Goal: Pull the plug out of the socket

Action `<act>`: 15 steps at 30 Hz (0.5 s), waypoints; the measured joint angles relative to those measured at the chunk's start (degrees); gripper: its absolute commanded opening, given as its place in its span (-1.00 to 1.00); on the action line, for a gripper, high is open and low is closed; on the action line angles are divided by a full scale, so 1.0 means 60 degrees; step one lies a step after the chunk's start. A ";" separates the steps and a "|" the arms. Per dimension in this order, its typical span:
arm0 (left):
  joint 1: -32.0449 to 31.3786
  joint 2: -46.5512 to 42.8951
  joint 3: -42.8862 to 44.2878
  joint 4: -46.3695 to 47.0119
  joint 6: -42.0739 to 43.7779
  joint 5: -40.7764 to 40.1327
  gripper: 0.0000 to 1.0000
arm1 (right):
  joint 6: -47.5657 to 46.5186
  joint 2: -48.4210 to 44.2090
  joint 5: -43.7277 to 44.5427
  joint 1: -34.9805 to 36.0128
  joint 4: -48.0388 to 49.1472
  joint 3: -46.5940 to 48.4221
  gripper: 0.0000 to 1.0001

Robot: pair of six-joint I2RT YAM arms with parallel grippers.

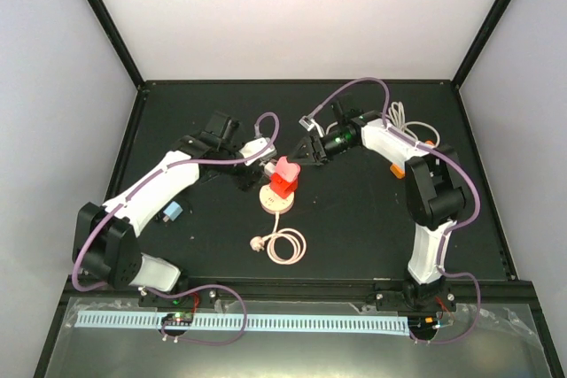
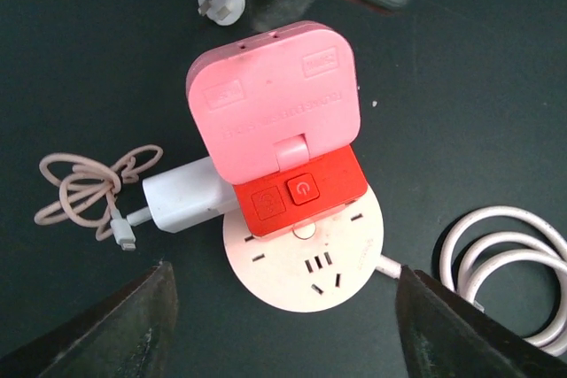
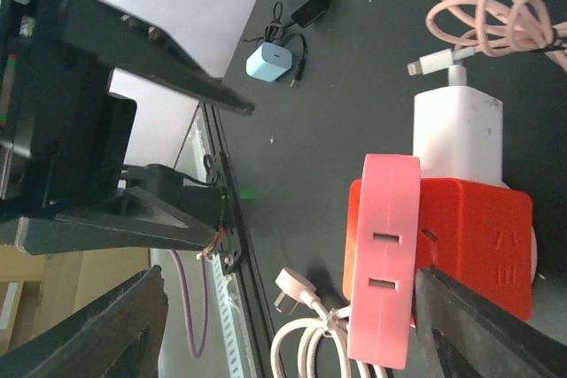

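A round white socket [image 2: 312, 265] lies on the black table [image 1: 354, 236]. A red cube adapter [image 2: 301, 190] is plugged into it, and a pink adapter [image 2: 275, 99] sits on top of the cube. A white charger plug [image 2: 182, 198] with a pink cable [image 2: 84, 185] sticks out of the cube's side. My left gripper [image 2: 288, 343] hovers open well above the table, behind and to the left of the socket, its fingers wide apart. My right gripper [image 3: 292, 334] is open; the pink adapter [image 3: 385, 254] lies between its fingers, close to the right finger [image 3: 496, 325], with the red cube [image 3: 474, 232] behind.
The socket's white cord [image 1: 286, 246] lies coiled in front of it, its plug end [image 1: 257, 243] loose. A small blue charger [image 1: 173, 211] sits by the left arm. An orange-and-white object with a white cable [image 1: 403, 117] is at the back right. Black frame posts border the table.
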 measured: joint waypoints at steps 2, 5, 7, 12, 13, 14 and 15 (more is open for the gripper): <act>0.0069 0.0117 0.0117 -0.0131 0.0036 0.0040 0.67 | -0.0062 -0.0011 -0.0091 0.0051 0.0000 0.0000 0.55; 0.0193 0.0335 0.0331 -0.0244 0.0284 0.0215 0.95 | -0.0131 -0.0011 -0.0219 0.0171 -0.0007 0.0000 0.56; 0.0244 0.0386 0.0415 -0.0277 0.0539 0.0335 0.97 | -0.0171 -0.0018 -0.0299 0.0262 -0.0015 0.0000 0.55; 0.0255 0.0565 0.0747 -0.0295 0.1366 0.0576 0.94 | -0.0270 -0.0022 -0.0375 0.0397 -0.0015 0.0000 0.56; 0.0255 0.0627 0.0787 -0.0233 0.1599 0.0641 0.91 | -0.0288 -0.0022 -0.0375 0.0408 -0.0015 0.0000 0.56; 0.0255 0.0685 0.0790 -0.0189 0.1880 0.0721 0.90 | -0.0302 -0.0022 -0.0375 0.0408 -0.0018 0.0000 0.55; 0.0255 0.0736 0.0790 -0.0171 0.2138 0.0820 0.88 | -0.0317 -0.0022 -0.0368 0.0408 -0.0018 0.0000 0.56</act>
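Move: Standing above the socket, the pink plug is about 4 cm left of the right hand, level with it fore and aft and some 3 cm lower. From the left hand, the red block beneath it lies about 8 cm right, 3 cm back and 8 cm down. The white socket disc is some 6 cm right of the left hand, 7 cm back and 11 cm down; the white charger about 5 cm right, 1 cm ahead and 9 cm down. Drawing back and to the left by roughly 2 cm, the right hand works its forward finger against the pink plug, its gap unchanged, then stops. Meanwhile the empty left hand spreads its fingers from about two-thirds to fully wide, edges forward a little over 1 cm, then slightly right and up, its wrist turning some 10 degrees clockwise. ##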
